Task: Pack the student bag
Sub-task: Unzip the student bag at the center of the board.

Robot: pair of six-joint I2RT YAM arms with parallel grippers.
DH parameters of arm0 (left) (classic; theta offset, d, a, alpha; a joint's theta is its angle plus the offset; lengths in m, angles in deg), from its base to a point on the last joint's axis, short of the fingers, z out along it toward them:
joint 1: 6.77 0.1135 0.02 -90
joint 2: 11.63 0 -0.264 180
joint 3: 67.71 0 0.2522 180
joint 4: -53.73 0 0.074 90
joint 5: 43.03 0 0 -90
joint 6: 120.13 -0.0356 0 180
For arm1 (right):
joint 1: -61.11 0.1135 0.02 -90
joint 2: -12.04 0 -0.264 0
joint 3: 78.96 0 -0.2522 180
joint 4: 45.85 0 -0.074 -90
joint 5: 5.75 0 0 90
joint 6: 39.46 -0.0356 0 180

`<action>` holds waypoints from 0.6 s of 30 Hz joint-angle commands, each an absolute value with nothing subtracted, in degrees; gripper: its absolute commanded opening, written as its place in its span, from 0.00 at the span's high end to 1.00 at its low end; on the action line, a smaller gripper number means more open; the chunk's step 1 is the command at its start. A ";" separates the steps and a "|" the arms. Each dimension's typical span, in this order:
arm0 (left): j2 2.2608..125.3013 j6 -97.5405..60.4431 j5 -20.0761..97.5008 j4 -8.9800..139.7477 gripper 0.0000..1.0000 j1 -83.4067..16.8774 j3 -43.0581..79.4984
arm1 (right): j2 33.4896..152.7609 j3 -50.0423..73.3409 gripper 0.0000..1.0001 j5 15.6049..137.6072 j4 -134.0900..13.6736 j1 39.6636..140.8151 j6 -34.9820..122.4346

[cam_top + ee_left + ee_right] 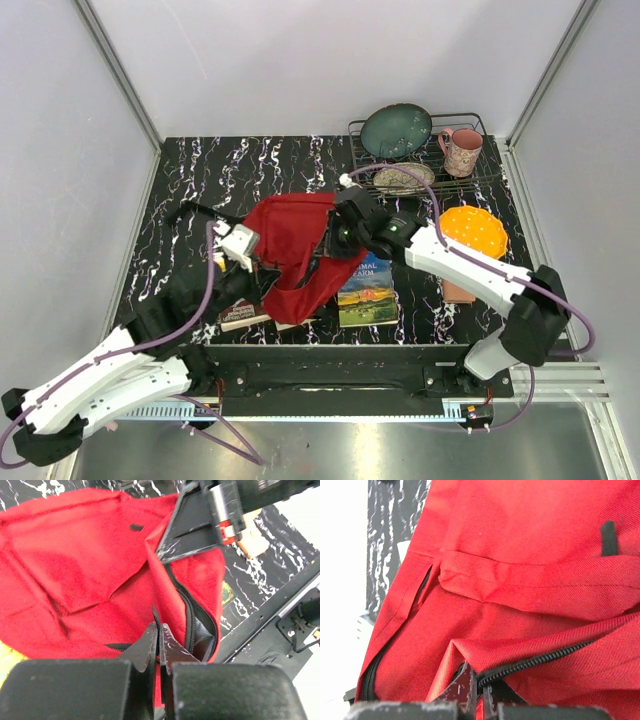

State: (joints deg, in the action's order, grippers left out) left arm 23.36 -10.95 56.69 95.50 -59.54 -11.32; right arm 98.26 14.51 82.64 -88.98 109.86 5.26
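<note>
The student bag [295, 245] is a red fabric backpack lying crumpled at the middle of the table. My left gripper [265, 272] is at its near left edge. In the left wrist view that gripper [159, 630] is shut on a thin black strip of the student bag [75, 565] next to the open zip, with dark lining [202, 640] showing inside. My right gripper [336, 240] is at the bag's right side. Seen from the right wrist, it [479, 682] is shut on the black zip edge of the student bag [530, 540], lifting a fold of it.
A book with a landscape cover [368, 288] lies right of the bag, and another book [243, 316] lies near its left front. An orange plate [473, 230] is at the right. A wire rack [470, 180] at the back holds a green plate [396, 130], a pink mug [460, 150] and a bowl [403, 178].
</note>
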 commanded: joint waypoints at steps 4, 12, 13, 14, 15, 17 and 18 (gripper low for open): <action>22.47 -11.24 60.94 93.76 1.00 -60.03 -8.60 | 105.02 4.50 1.00 77.65 -83.51 109.37 8.26; 33.10 -5.00 66.48 94.12 1.00 -59.94 -10.35 | 106.09 8.26 0.95 78.19 -83.78 100.32 3.26; 33.72 -3.51 66.31 93.25 1.00 -60.03 -10.79 | 105.48 9.14 0.92 78.01 -83.87 99.96 3.17; 34.34 -2.63 66.14 92.72 1.00 -60.03 -11.49 | 105.04 9.93 0.71 77.66 -83.87 99.53 3.08; 35.47 -1.92 65.61 91.67 1.00 -60.03 -11.93 | 104.51 11.94 0.56 77.13 -83.87 99.52 2.82; 37.06 0.45 65.08 90.78 1.00 -60.03 -12.90 | 101.88 16.41 0.33 77.21 -83.96 99.52 1.68; 37.50 1.07 64.99 89.91 1.00 -60.03 -13.08 | 100.65 18.18 0.28 77.56 -84.13 99.52 1.15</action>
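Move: The right fingers pinch the zip; its far right-hand end lies roughly 5 cm ahead, 6 cm to the right and 4 cm lower. Animal Farm stands about 9 cm back, 10 cm to the right and 12 cm down. The left hand holds the zip's near-left end, with the student bag's middle some 9 cm to its right, 3 cm ahead and 9 cm below; the blue book is about 6 cm right, 4 cm back and 16 cm down. Still pinching the zip, the right hand swings about 3 cm left, then sweeps some 7 cm forward while coming back to the right and sinking. Near the end its fingers open and let go over the mouth. The left hand keeps its pinch, rises slightly, then lowers about 7 cm with a little forward, tipping down. ##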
